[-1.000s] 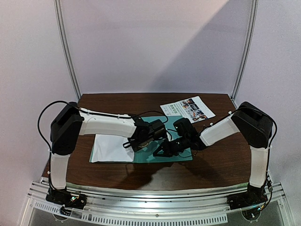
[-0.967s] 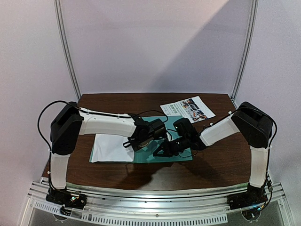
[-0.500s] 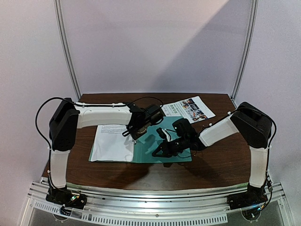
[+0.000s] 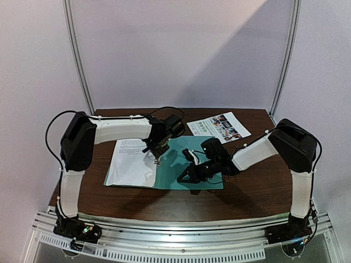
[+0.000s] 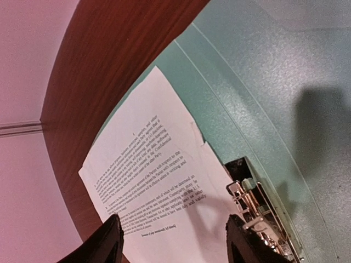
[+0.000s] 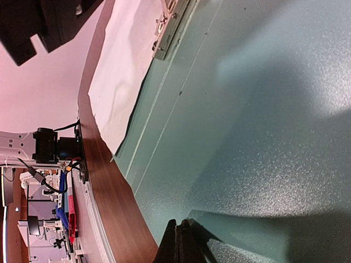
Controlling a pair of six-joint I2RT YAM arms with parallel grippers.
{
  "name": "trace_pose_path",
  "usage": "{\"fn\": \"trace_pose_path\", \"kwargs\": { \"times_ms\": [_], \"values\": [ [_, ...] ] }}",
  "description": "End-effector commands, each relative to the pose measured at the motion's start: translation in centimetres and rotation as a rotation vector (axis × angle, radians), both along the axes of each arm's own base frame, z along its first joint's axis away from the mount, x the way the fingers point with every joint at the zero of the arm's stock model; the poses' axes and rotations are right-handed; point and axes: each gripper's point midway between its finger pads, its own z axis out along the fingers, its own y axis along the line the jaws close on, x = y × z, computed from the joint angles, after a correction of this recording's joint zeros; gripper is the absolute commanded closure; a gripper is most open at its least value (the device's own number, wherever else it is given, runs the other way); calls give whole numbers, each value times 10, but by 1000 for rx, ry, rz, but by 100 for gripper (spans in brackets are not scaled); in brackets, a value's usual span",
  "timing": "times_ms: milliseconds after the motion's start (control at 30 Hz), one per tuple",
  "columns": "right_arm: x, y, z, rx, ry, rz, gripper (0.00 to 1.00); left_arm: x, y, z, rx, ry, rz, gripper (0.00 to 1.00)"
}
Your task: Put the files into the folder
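The teal folder (image 4: pixel 192 164) lies open on the table. Its metal clip (image 5: pixel 255 211) sits at the spine. The plain white file (image 4: pixel 131 164) with black text (image 5: pixel 148 181) lies across the folder's left half, one edge by the clip. The colour-photo file (image 4: pixel 219 126) lies apart at the back right. My left gripper (image 4: pixel 156 155) hovers open over the white file, and its fingers (image 5: pixel 112 244) straddle the printed lines. My right gripper (image 4: pixel 184 178) is shut, its fingertips (image 6: pixel 184 241) low over the folder's right half (image 6: pixel 247 109) near the front edge. Nothing shows between them.
The brown table (image 4: pixel 247 192) shows bare wood in front of and to the right of the folder. The left arm's body (image 6: pixel 49 22) hangs above the white file (image 6: pixel 120 82). Metal frame posts (image 4: pixel 77 55) stand at the back corners.
My left arm has drawn back toward the far side, uncovering the white file's upper part. Its jaws stayed open. The right gripper has barely moved and stays shut.
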Motion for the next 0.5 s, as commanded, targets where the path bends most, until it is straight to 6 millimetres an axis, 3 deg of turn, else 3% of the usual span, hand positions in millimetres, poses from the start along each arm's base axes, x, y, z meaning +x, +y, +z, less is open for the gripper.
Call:
{"fn": "trace_pose_path", "kwargs": {
  "times_ms": [0, 233, 467],
  "values": [
    [-33, -37, -75, -255, 146, -21, 100, 2, -15, 34, -172, -10, -11, 35],
    [-27, -31, -65, -235, 126, -21, 100, -9, -9, 57, -239, 16, -30, 35],
    [-17, -19, -45, -202, 91, -9, 100, -21, -16, 83, -377, 3, -131, 39]
  ]
}}
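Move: The folder's metal clip lies about 3 cm to the left hand's right, 1 cm back and some 5 cm below it. The white sheets' middle is roughly 9 cm left and 3 cm back, the green right cover's middle 17 cm right and 5 cm back, and the colour flyer about 15 cm ahead and 31 cm right, all some 6 cm lower. From the right hand, the clip lies about 13 cm ahead and 10 cm left, near level. Holding nothing, the left hand climbs away from the clip by about 7 cm, slowly at first and then faster, easing back some 2 cm and slightly left on the way, while it rolls roughly 15 degrees so that its left side dips and its fingers stay open. The right hand stays put low over the near part of the green right cover, its shut fingertips still resting on it, and barely begins to stir at the end. ##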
